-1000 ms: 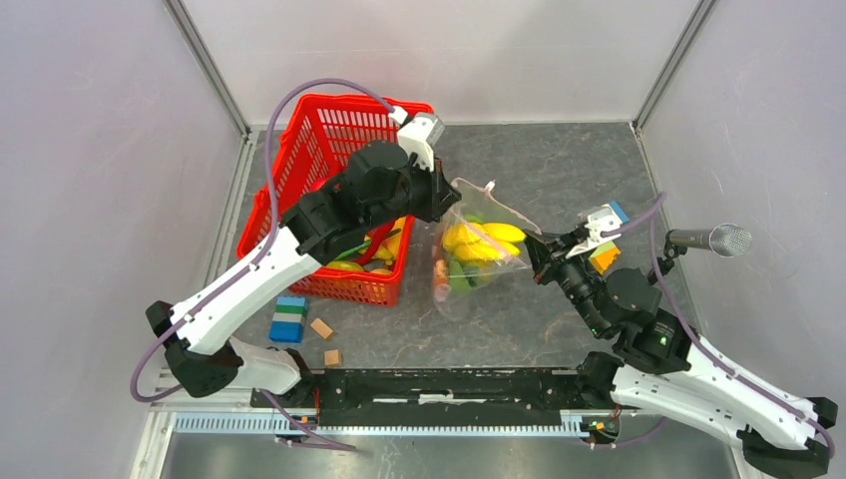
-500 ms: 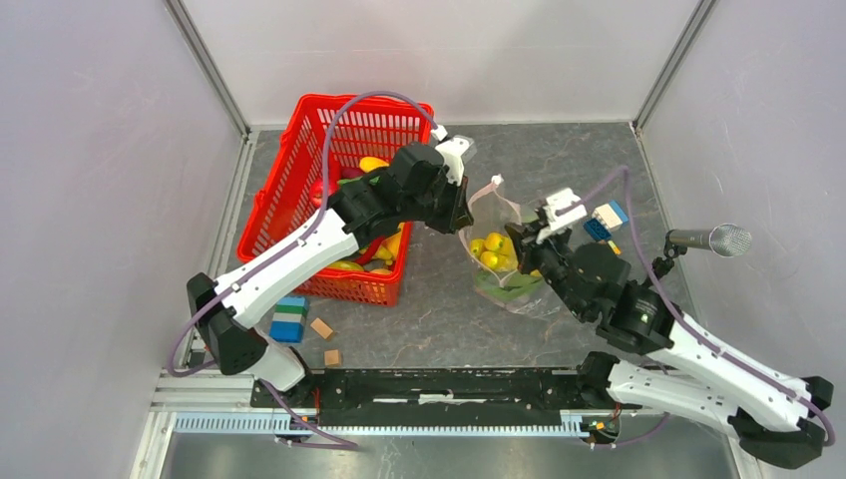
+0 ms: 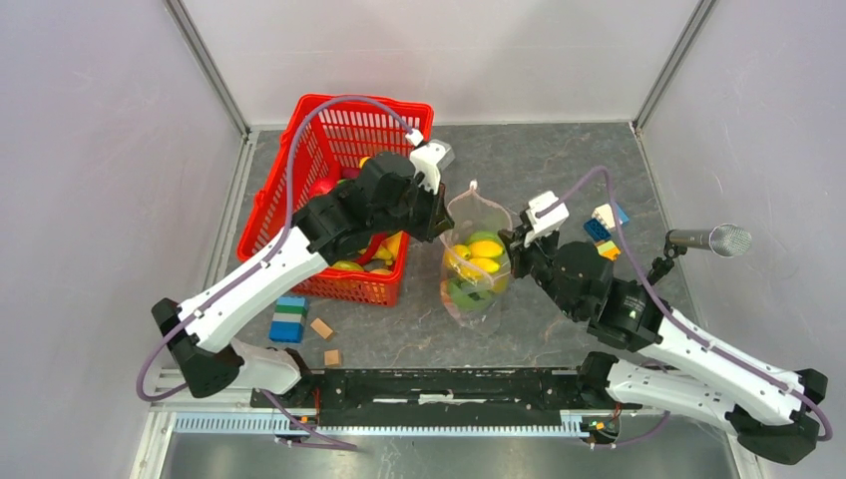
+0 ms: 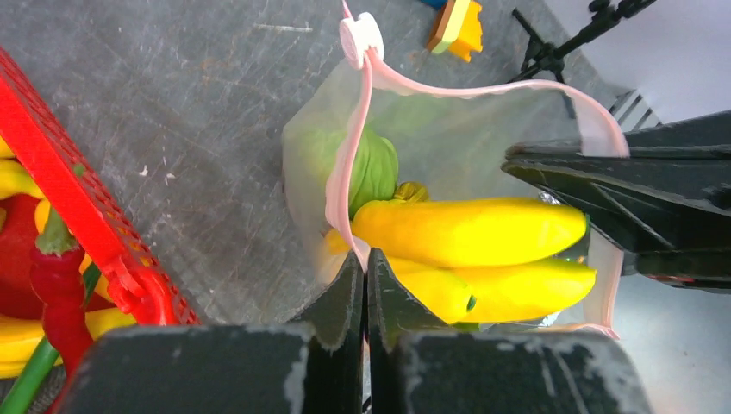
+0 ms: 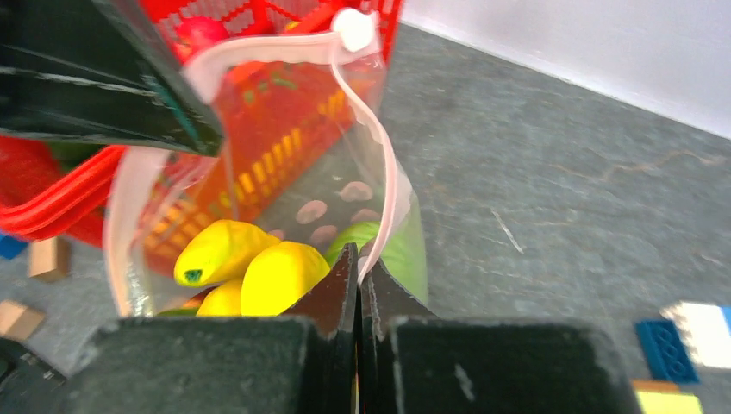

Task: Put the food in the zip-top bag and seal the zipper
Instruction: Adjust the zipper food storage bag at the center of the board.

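Note:
The clear zip-top bag (image 3: 469,299) hangs between my two grippers, its mouth gaping upward. My left gripper (image 3: 444,225) (image 4: 364,259) is shut on the pink zipper (image 4: 352,147) on the bag's left side. My right gripper (image 3: 509,244) (image 5: 358,254) is shut on the zipper (image 5: 390,181) on the opposite side. Inside lie yellow bananas (image 4: 470,231) (image 5: 220,250) and a green cabbage-like ball (image 4: 375,168). The white slider (image 4: 360,36) sits at the far end of the zipper.
The red mesh basket (image 3: 299,190) with more toy food stands just left of the bag, under my left arm. Building blocks lie at the front left (image 3: 289,319) and at the right (image 3: 604,222). A microphone (image 3: 713,239) stands at the right edge.
Both grippers have kept their hold on the bag's mouth. They swung it right, then back left toward the basket.

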Action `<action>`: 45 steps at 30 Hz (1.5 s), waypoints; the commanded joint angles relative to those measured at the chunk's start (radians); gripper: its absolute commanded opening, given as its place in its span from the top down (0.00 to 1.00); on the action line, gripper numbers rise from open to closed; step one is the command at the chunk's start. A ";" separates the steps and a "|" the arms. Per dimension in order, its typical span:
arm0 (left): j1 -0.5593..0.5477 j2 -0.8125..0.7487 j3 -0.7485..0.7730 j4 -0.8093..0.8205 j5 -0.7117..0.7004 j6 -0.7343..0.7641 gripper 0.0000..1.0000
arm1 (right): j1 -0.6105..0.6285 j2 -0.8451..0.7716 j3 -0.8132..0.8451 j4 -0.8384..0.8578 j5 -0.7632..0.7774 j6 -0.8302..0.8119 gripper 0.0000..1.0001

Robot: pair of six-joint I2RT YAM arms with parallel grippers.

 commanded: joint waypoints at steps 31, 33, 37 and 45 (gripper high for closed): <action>-0.046 -0.229 -0.076 0.203 -0.070 0.064 0.19 | -0.010 0.019 -0.029 0.110 0.055 0.063 1.00; -0.058 -0.231 -0.064 0.198 0.028 0.094 0.20 | -0.010 0.022 -0.029 0.123 0.038 0.069 1.00; -0.209 -0.185 0.007 0.130 0.055 0.240 0.24 | -0.012 0.025 -0.028 0.164 0.000 0.080 1.00; -0.428 -0.084 0.064 0.115 -0.078 0.355 0.23 | -0.017 0.005 0.015 0.162 0.154 0.140 1.00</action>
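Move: My hands still pinch opposite sides of the zip-top bag's open mouth. From my left hand the mouth's near corner lies about 10 cm back, 11 cm to the right and a few cm lower; the zipper slider about 8 cm ahead and 8 cm right; the yellow food about 3 cm back, 9 cm right and 8 cm down; the red basket's middle some 8 cm ahead, 22 cm left and 20 cm down. From my right hand the near corner is roughly 4 cm left and 9 cm back. After jogging the bag by a centimetre or two between both hands, I open my left fingers wide and let go of the left rim. My left hand lifts clear, then sweeps back about 12 cm and some 5 cm right, ending around 8 cm higher above the bag's near side, swinging clockwise and tipping up 20 to 30 degrees. My right hand keeps its pinch on the right rim, sinking about 2 cm. ##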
